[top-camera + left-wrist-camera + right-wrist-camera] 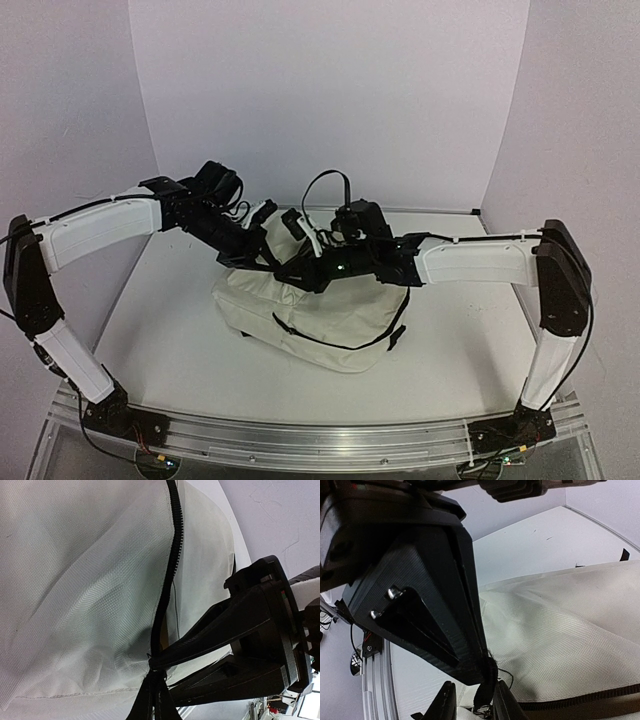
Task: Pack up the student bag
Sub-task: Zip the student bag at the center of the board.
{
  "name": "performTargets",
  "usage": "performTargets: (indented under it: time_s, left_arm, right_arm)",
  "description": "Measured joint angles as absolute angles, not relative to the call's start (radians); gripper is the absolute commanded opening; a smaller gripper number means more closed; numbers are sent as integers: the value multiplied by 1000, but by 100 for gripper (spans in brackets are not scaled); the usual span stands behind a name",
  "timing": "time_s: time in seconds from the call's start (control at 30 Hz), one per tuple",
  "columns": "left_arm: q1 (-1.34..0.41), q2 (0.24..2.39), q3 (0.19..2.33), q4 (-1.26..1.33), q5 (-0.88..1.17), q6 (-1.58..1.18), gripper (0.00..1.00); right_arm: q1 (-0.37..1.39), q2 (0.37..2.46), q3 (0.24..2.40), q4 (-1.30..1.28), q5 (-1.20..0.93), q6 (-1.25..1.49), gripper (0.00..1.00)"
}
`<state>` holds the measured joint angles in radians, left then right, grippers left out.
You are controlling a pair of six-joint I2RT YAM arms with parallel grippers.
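The student bag [330, 318] is a large cream fabric backpack with black straps, lying on the white table between the two arms. Both grippers meet at its upper left corner. My left gripper [274, 256] [154, 677] is shut on the bag where the black zipper [173, 545] ends. My right gripper [292, 270] [472, 700] stands partly open, with a black pull loop [487, 687] hanging between its fingertips, against the right one and apart from the left one. In each wrist view the other gripper shows as a big black body.
The white table [180, 340] is ringed by pale walls on three sides. A metal rail [320, 440] with both arm bases runs along the near edge. A black strap [330, 342] crosses the front of the bag.
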<state>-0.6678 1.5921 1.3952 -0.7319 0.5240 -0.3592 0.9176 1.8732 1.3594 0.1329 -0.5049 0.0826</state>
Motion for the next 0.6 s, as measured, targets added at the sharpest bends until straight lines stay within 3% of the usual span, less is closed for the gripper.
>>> performTargets:
  time_s: [0.2,0.27,0.4,0.47,0.6]
  left_arm:
    - [-663,1596,1401,-733,537,-359,0]
    - [-660,1596,1401,-733,544,-359,0]
    - [-656,1597,1401,-733,569,-359,2]
    - [-655,1597,1401,-733,573,-359,17]
    - [-655,1597,1401,-713,572,-347,56]
  right_arm:
    - [915,1875,1359,132,-505,74,9]
    - [914,1875,1359,129,-502,75,0]
    - [915,1876,1360,126,-482,81,0]
    - [915,1876,1359,130,-477,91,0]
    - [915,1875,1338,163,-450,127,0]
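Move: The student bag's zipper pull is already pinched in the left fingertips, about 1 cm below that hand's point. For the right hand it lies about 1 cm to its left at the same height, just between its part-open fingers. From the right hand, the middle of the curved front zip is roughly 10 cm back, 12 cm right and 12 cm below, and the side buckle some 9 cm back, 22 cm right and 15 cm below. The zipper pull changes hands: the right fingers close from about a quarter open to fully shut and pinch the pull right beside the left fingertips, while the right hand eases about 1 cm forward and sinks slightly. The left hand keeps its hold almost in place until the right grip is shut, then opens to about a quarter and lets go of the pull, rising about half a centimetre. ##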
